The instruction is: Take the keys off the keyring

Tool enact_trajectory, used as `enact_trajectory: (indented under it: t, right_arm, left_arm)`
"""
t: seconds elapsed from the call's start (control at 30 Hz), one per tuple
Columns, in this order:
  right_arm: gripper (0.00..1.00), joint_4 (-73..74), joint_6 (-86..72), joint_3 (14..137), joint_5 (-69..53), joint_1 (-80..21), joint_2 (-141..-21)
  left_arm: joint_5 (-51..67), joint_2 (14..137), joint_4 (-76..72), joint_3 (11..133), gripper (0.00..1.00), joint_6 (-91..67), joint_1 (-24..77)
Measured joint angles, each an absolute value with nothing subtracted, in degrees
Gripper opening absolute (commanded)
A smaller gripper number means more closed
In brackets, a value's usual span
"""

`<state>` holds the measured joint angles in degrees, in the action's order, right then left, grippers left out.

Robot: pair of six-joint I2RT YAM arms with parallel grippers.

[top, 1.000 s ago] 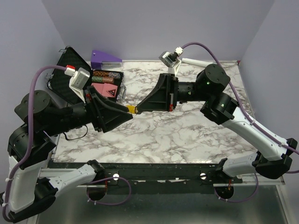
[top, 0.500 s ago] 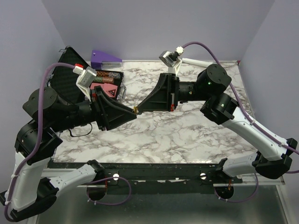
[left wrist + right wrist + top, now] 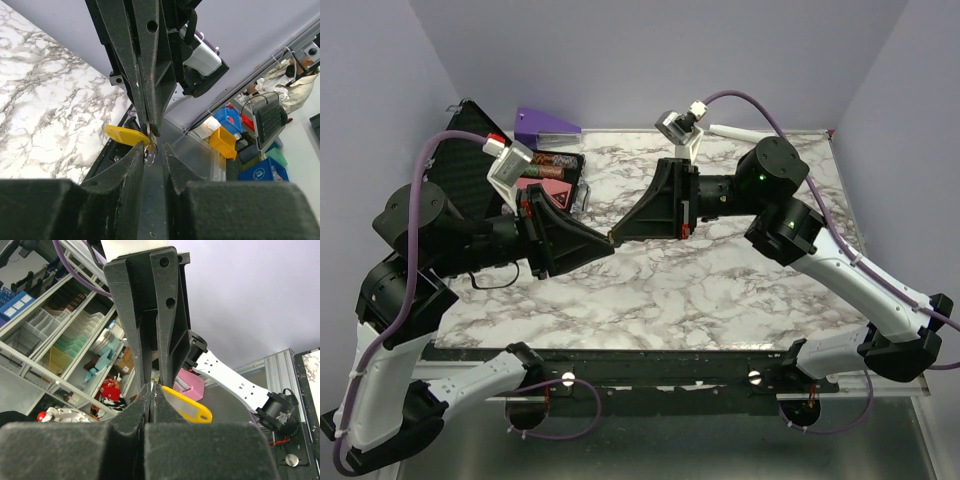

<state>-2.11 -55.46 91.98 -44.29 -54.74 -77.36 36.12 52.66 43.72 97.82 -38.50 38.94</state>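
Note:
Above the marble table, my two grippers meet tip to tip in the top view. The right gripper (image 3: 614,238) is shut on the keys (image 3: 187,408), a small yellow bunch whose tag sticks out to the right of its pinched tips (image 3: 151,390). The metal keyring (image 3: 149,155) hangs just below those tips. My left gripper (image 3: 153,150) reaches up around the ring with its jaws narrow but still apart; the ring lies against the left finger (image 3: 131,165), and the yellow tag (image 3: 122,135) shows beside it. From the top view the keys are hidden between the fingertips.
An open black case (image 3: 470,150) holding pink and brown items (image 3: 545,190) lies at the back left of the marble table (image 3: 700,290). A purple wedge (image 3: 545,125) sits behind it. A white cylinder (image 3: 740,131) lies at the back right.
My left gripper has moved right until its tips surround the ring, and its jaws have narrowed. The yellow piece seen earlier from above is now covered. The right gripper has barely moved.

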Motion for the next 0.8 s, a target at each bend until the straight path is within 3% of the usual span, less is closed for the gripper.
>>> enact_trajectory:
  t: [0.33, 0.57, 0.8]
  right_arm:
    - [0.01, -2.7, -55.3, 92.0, -44.7, -54.7, -77.4]
    - [0.01, -0.8, -52.7, 92.6, -43.5, -54.7, -77.3]
    - [0.01, 5.3, -48.2, 93.4, -35.6, -54.7, -77.2]
  left_arm:
    - [37.2, 53.2, 43.6, 98.0, 0.00, -39.1, 38.2]
    - [36.0, 53.5, 45.5, 99.0, 0.00, -39.6, 37.9]
    - [23.3, 50.8, 46.2, 95.4, 0.00, -46.2, 37.9]
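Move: The small metal ring of the yellow tag sits right at the left gripper's fingertips, about 1 cm to the right of the hand point, level with it in height and reach. The tag hangs about 2 cm below the ring and 1 cm nearer the base. From the right hand, whose shut fingers already hold the ring's other side, the ring stands out about 1 cm to the left, level, with the tag 2 cm below it. Shut the part-open left fingers fully on the metal ring at the right gripper's tips, keeping both hands in place and the right grip closed. Then swing both hands forward together about 3 cm, sinking about 1 cm and easing left, the left wrist turning some 15 degrees counter-clockwise and the right about 10 clockwise, tips still together. ##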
